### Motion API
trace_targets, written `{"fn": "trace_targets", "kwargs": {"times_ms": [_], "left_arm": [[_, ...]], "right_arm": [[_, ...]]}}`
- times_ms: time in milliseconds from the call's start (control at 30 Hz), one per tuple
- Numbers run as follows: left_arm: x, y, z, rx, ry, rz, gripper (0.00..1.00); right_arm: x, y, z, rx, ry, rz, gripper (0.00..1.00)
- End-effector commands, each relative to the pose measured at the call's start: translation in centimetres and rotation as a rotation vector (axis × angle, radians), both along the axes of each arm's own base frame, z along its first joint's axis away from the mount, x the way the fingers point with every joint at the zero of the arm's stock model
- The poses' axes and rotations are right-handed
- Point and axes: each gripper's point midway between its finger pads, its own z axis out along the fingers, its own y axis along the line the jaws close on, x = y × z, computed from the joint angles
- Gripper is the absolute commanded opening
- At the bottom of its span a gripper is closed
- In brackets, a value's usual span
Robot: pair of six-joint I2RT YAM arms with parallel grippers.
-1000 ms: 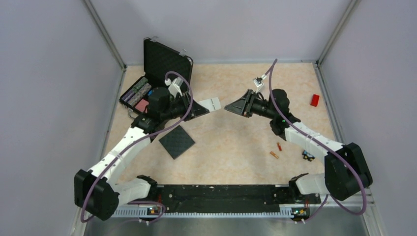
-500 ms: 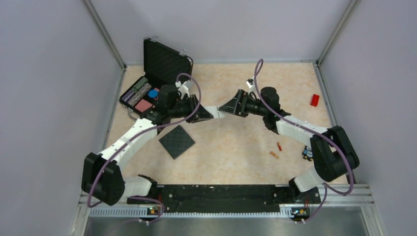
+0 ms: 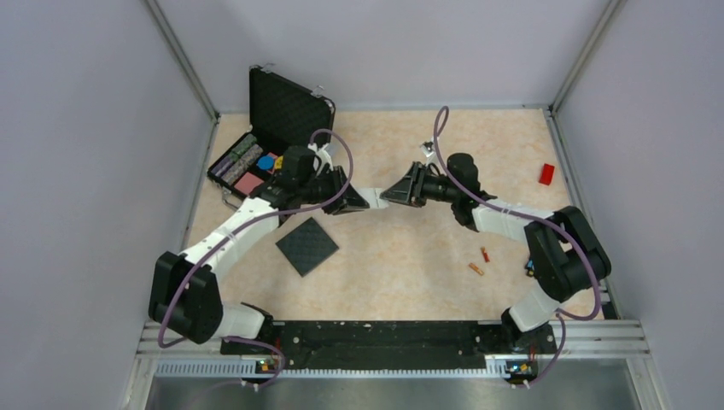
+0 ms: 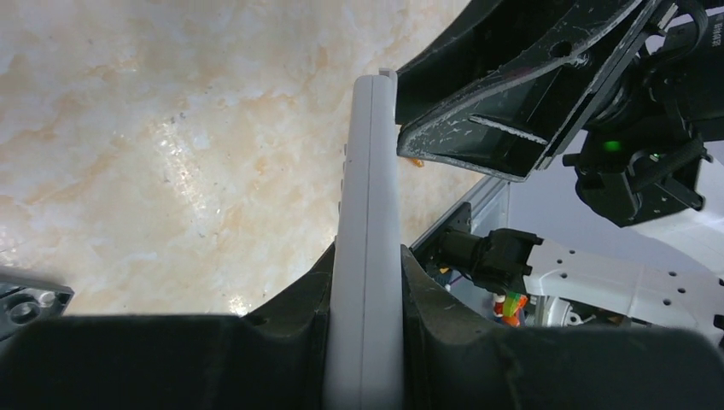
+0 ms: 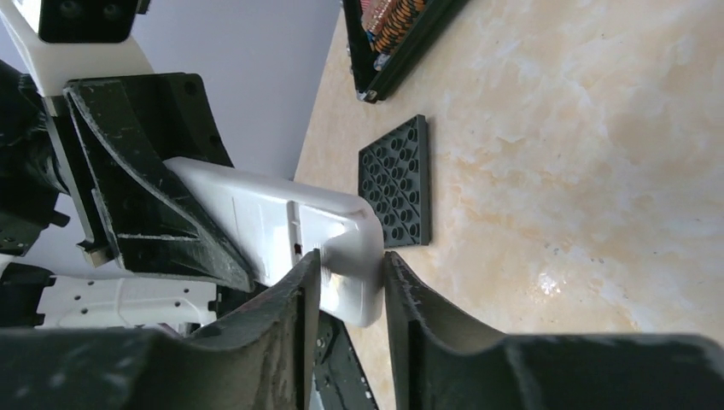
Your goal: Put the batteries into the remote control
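Observation:
The white-grey remote control (image 3: 370, 197) hangs above the table centre, between both grippers. My left gripper (image 3: 354, 202) is shut on one end; in the left wrist view the remote control (image 4: 369, 213) runs edge-on out from between the fingers of the left gripper (image 4: 367, 256). My right gripper (image 3: 385, 196) is closing on the other end: in the right wrist view the rounded tip of the remote control (image 5: 282, 222), plain white back showing, sits between the right gripper's (image 5: 352, 269) fingers, not yet gripped. Two orange-red batteries (image 3: 484, 254) (image 3: 475, 268) lie on the table at the right.
A black square pad (image 3: 306, 246) lies below the left arm. An open black case (image 3: 273, 128) with coloured pieces stands at the back left. A red block (image 3: 546, 174) lies at the far right, and a small dark item (image 3: 534, 271) sits by the right arm.
Both arms moved toward the centre and met. My right gripper opened wide, then began closing on the free end of the remote control that the left gripper holds.

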Motion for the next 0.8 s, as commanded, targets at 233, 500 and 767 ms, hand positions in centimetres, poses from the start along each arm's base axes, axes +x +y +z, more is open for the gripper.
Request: {"fn": "trace_targets", "kwargs": {"times_ms": [233, 500, 767], "left_arm": [[2.3, 1.2, -2.0, 0.141, -0.060, 0.032, 0.00], [2.5, 2.8, -4.0, 0.234, -0.066, 0.080, 0.00], [0.4, 3.0, -3.0, 0.209, -0.180, -0.015, 0.00]], "right_arm": [[1.2, 0.7, 0.9, -0.008, -0.026, -0.001, 0.01], [2.6, -1.2, -2.4, -0.153, 0.028, -0.137, 0.00], [2.5, -6.3, -11.4, -0.473, 0.189, -0.343, 0.00]]}}
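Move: The remote's battery cover is almost between the right fingers, its middle about 2 cm to that hand's left and 1 cm back, at the same height. The remote's body lies some 6 cm left, 2 cm back and 2 cm up. From the left hand, the cover is roughly 4 cm right, 2 cm ahead and 2 cm down; the black tray is about 15 cm left, 4 cm back and 18 cm below. The right fingers close nearly shut on the battery cover at the remote's free end, then draw it away from the remote, mainly down about 7 cm with some rightward and slight forward travel, tipping downward. The left hand keeps its grip on the remote, sinking about 5 cm and shifting left, its fingertips tipping some 15 degrees farther down. ##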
